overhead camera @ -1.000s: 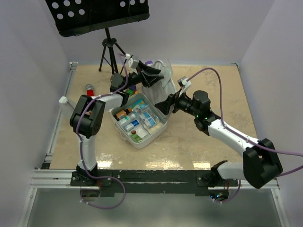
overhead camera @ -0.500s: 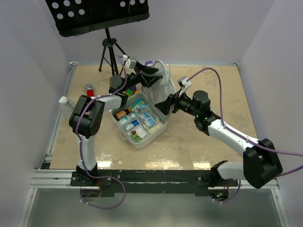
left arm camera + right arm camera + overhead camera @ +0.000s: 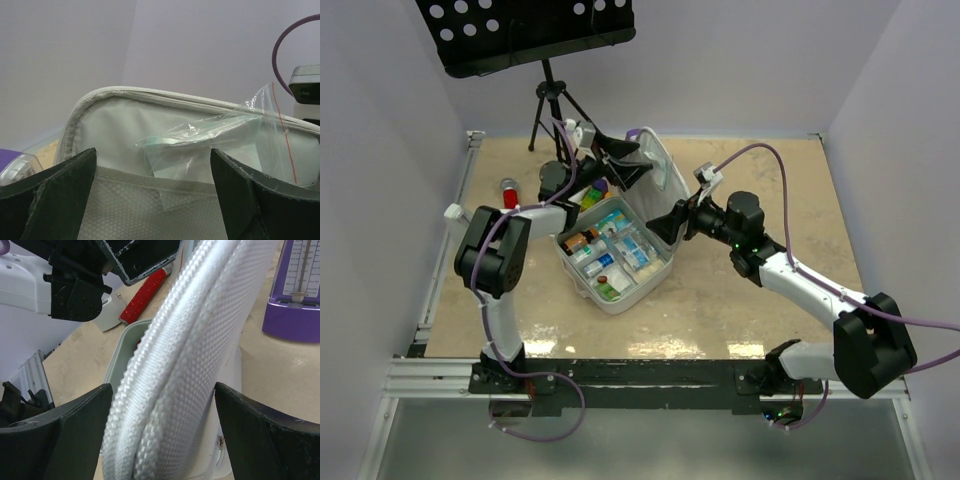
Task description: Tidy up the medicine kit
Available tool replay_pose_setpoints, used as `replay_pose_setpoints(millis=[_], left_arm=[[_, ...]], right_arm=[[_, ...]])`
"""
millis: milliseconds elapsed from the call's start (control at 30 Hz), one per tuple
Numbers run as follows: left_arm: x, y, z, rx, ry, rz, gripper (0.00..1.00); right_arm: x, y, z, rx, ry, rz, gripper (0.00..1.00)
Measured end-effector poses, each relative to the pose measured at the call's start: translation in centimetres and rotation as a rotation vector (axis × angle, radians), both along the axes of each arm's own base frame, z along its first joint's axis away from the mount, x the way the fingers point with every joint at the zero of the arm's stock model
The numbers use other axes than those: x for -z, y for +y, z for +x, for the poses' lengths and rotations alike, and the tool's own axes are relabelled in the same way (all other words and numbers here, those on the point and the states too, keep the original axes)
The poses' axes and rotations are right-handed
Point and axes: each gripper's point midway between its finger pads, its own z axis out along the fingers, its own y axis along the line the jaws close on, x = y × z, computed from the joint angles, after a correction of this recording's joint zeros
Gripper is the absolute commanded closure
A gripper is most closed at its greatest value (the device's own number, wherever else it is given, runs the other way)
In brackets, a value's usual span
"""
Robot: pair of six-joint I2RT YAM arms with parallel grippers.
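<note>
The medicine kit is a white case lying open mid-table, its base full of small boxes and bottles. Its lid stands upright at the far side. My left gripper is open and empty, facing the lid's inside. In the left wrist view the gripper frames the grey mesh pocket, with a clear plastic bag tucked behind it. My right gripper is open. In the right wrist view the gripper has its jaws on either side of the lid's white woven rim.
A red tube lies at the left, also in the right wrist view. A purple metronome stands behind the kit. A black music stand on a tripod stands at the far left.
My left gripper has drawn back a little to the left, away from the lid, and the lid stands more upright. The right arm has not moved.
</note>
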Motion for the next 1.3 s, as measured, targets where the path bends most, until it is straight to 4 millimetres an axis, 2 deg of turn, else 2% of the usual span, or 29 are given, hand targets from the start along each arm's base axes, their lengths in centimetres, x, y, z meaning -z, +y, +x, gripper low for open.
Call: replay_pose_setpoints(millis=[367,700,1000,1167,1300], left_arm=[[-1.8,3.2,1.3,-0.081,-0.026,-0.017,0.00],[-1.7,3.1,1.0,-0.062,-0.029,-0.008,0.01],[-3.2,2.7,1.3,-0.124,-0.108,-0.008,0.21],[-6.5,1.9,-0.6,-0.183,-0.242,-0.006,0.36],[-10.2,2.2,-2.9,-0.243,-0.383,-0.008,0.49]], right_arm=[[0.0,0.0,0.0,-0.001,0.000,0.001,0.12],[0.0,0.0,0.0,-0.001,0.001,0.000,0.12],[0.7,0.2,0.1,-0.002,0.021,-0.003,0.12],[0.6,0.2,0.1,-0.002,0.022,-0.002,0.12],[0.6,0.2,0.1,-0.001,0.026,0.002,0.12]])
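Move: The plastic bag stands in the lid's mesh pocket, about 6 cm to the left hand's right, level in reach and 1 cm below. The lid's top rim is about 7 cm right and 3 cm above; the metronome stands about 8 cm ahead, 5 cm right and 18 cm below. The tray lies about 17 cm back, straight below otherwise, 23 cm down. From the right hand, the bag is about 11 cm straight ahead and 3 cm higher. Left hand backs 3 cm left from the pocketed bag, then rises some 10 cm, fingers half closing, tipping upward. ##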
